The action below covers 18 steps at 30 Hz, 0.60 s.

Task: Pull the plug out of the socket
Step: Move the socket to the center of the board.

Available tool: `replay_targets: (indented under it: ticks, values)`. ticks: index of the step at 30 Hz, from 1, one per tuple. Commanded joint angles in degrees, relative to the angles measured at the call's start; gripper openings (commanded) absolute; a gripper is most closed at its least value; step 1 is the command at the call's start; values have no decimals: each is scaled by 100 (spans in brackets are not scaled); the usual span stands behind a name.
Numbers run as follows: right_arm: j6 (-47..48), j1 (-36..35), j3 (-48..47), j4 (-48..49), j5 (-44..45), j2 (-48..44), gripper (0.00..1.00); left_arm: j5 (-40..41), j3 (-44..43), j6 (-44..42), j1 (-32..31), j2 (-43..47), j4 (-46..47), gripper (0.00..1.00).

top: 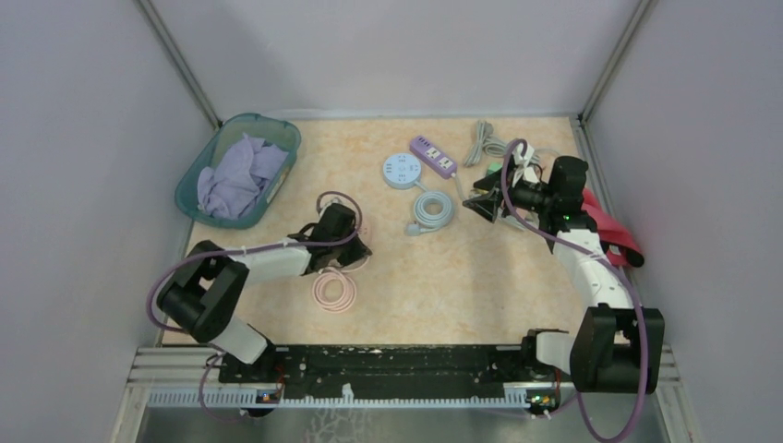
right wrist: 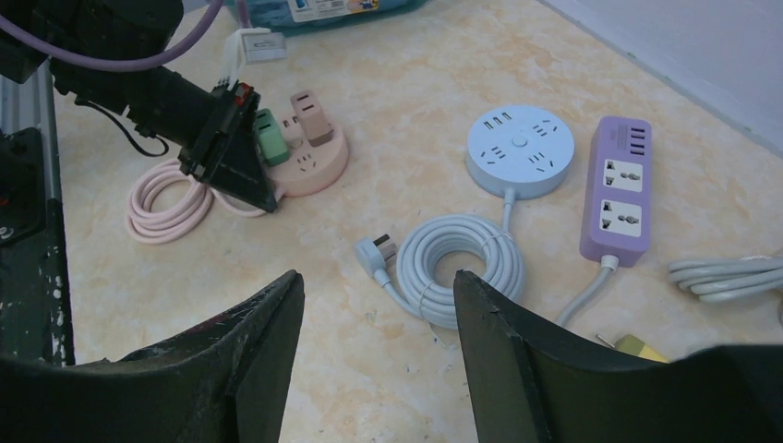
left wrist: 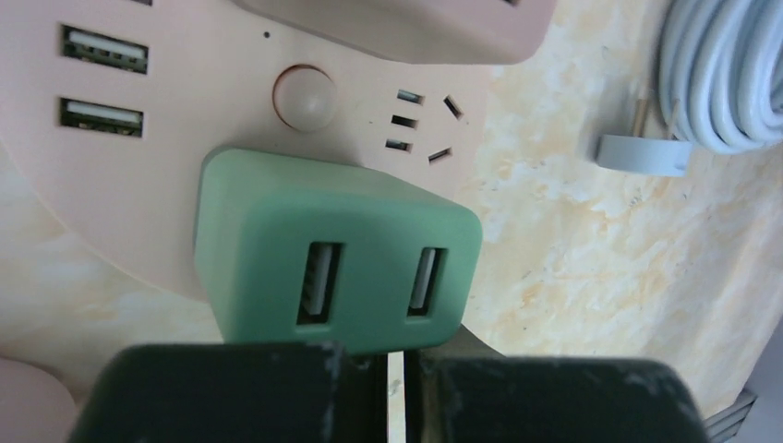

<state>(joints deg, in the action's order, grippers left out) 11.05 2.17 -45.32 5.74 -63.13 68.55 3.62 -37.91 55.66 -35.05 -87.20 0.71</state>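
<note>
A green plug [left wrist: 337, 249] with two USB ports sits seated in a round pink socket [left wrist: 185, 101]. A pink plug [right wrist: 312, 115] sits in the same socket beside it. Both also show in the right wrist view, the green plug [right wrist: 270, 137] on the pink socket [right wrist: 314, 166]. My left gripper [left wrist: 395, 397] is shut to a thin slit, its fingertips right at the green plug's near edge, not around it. In the top view the left gripper [top: 351, 242] covers the socket. My right gripper [top: 480, 205] is open and empty, held above the table to the right.
The pink cable coil [top: 334, 291] lies by the left arm. A blue round socket [top: 403, 171] with a coiled cord [top: 432, 210], a purple power strip [top: 432, 155] and a grey cable [top: 480, 143] lie at mid-back. A teal basket [top: 282, 129] of cloth stands back left.
</note>
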Motion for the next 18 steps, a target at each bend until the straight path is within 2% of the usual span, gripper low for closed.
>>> replay_targets:
  ticks: [1, 6, 7, 13, 18]
  values:
    - [158, 20, -267, 81, -133, -209, 61, -109, -419, -736, -440, -464, 484, 0]
    - [164, 23, -273, 72, -142, -203, 61, -115, -702, -1165, -877, -844, 379, 3]
    - [169, 20, -267, 74, -146, -206, 61, -109, -739, -1200, -921, -908, 346, 10]
    - [169, 20, -275, 68, -147, -214, 61, -262, -717, -1381, -1093, -998, 435, 37]
    - [195, 23, -282, 43, -166, -227, 61, -347, -572, -1632, -1193, -627, 667, 57]
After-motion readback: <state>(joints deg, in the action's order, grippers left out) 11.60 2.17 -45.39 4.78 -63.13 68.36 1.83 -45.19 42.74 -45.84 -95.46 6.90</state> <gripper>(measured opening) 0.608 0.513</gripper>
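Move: The left hand's shut fingers hold the cord end of the pink round socket, whose middle lies about 6 cm ahead and 3 cm to the left, nearly level. The middle of the board is some 5 cm ahead and 6 cm to the right; just past it, the blue plug lies 5 cm ahead and 10 cm right, and the blue cord coil 9 cm ahead and 14 cm right. From the idle right hand the board's middle is roughly 17 cm left, 1 cm ahead and 22 cm below. The left hand, still pinching the pink socket's cord end low over the board, goes on dragging the socket to the right towards the board's middle, slowing as it goes about 8 cm in all and easing slightly back, while the hand turns some 20 degrees clockwise. After roughly the first 5 cm the fingers begin to spread and end about half open, letting go of the cord end, which then lies beside the left finger as the hand drifts its last couple of centimetres right. ##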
